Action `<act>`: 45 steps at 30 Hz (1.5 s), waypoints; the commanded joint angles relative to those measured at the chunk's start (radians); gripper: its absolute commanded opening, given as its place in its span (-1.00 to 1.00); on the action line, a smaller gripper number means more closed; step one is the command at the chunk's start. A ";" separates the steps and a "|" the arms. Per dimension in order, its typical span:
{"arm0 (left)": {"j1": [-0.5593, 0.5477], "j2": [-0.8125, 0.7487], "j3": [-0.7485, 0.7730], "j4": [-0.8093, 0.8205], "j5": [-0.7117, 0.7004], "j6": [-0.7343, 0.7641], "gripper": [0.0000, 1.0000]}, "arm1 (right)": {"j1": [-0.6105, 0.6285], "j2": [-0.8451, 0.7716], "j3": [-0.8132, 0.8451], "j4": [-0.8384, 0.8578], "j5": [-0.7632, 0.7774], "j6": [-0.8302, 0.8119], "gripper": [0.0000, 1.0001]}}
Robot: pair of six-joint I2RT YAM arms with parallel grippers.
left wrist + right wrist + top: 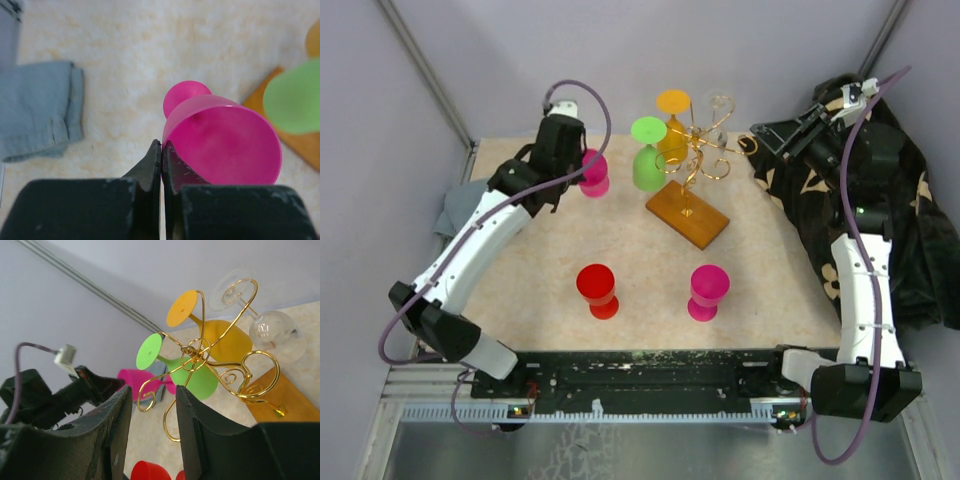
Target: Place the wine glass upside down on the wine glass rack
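Observation:
A pink wine glass (594, 174) is held tilted above the back left of the table. My left gripper (582, 160) is shut on its rim. In the left wrist view one finger is outside the pink wine glass (225, 145) and the other inside, with the left gripper (162, 145) pinching the wall. The gold wire wine glass rack (698, 160) rises from its amber base (687, 213) and carries a green (646, 160), an orange (672, 125) and a clear glass (718, 115) upside down. My right gripper (755, 140) hangs open and empty just right of the rack (200, 355).
A red glass (597, 290) and a magenta glass (708, 291) stand upright near the front. A grey-blue cloth (455, 210) lies at the left edge. A black patterned cloth (910, 220) covers the right side.

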 commanded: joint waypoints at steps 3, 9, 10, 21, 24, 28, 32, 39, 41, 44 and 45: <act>-0.004 -0.073 0.139 0.245 -0.207 0.110 -1.00 | -0.009 -0.049 -0.017 0.084 -0.016 0.022 -0.19; -0.006 -0.099 0.199 0.430 -0.200 0.158 -1.00 | -0.007 -0.063 -0.027 0.100 -0.020 0.028 -0.19; -0.006 -0.111 0.188 0.469 -0.166 0.161 -1.00 | -0.008 -0.066 -0.030 0.107 -0.020 0.031 -0.19; -0.004 -0.196 0.110 0.722 0.368 -0.041 -1.00 | -0.008 -0.061 -0.032 0.156 -0.047 0.048 -0.20; -0.002 -0.197 0.100 0.776 0.524 -0.109 -1.00 | -0.008 -0.059 -0.035 0.163 -0.050 0.051 -0.19; 0.019 -0.180 0.106 0.825 0.758 -0.174 -1.00 | -0.008 -0.050 -0.044 0.208 -0.075 0.071 -0.19; 0.094 -0.159 0.094 0.894 0.971 -0.299 -1.00 | -0.008 -0.038 -0.054 0.275 -0.112 0.105 -0.20; 0.243 -0.146 -0.014 1.166 1.233 -0.605 -1.00 | -0.008 0.005 -0.109 0.558 -0.208 0.289 -0.19; 0.273 -0.134 -0.046 1.271 1.297 -0.697 -1.00 | -0.007 0.030 -0.132 0.700 -0.239 0.415 -0.19; 0.293 -0.108 -0.076 1.404 1.366 -0.810 -1.00 | -0.006 0.071 -0.137 0.876 -0.272 0.548 -0.19; 0.296 -0.096 -0.081 1.449 1.388 -0.855 -1.00 | -0.005 0.085 -0.129 0.924 -0.283 0.585 -0.19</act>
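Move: Ahead and to the right of the left hand, which already holds the magenta wine glass by its bowl wall, the rack's hub stands about 9 cm farther out and 25 cm right, roughly level. The hanging green glass is some 9 cm ahead and 15 cm right of that hand, the orange one 15 cm ahead and 21 cm right, both a little lower. From the open right hand, the magenta glass is about 32 cm left, 5 cm ahead and 19 cm lower. Swinging the held magenta glass steeply up by about 27 cm, the left hand then draws back and right towards the right hand, its wrist turning some 90 degrees until the fingers point right and somewhat up; its grip stays shut. The right hand, still half open, eases up, left and slightly back a few centimetres, turning its fingers leftward and up. ##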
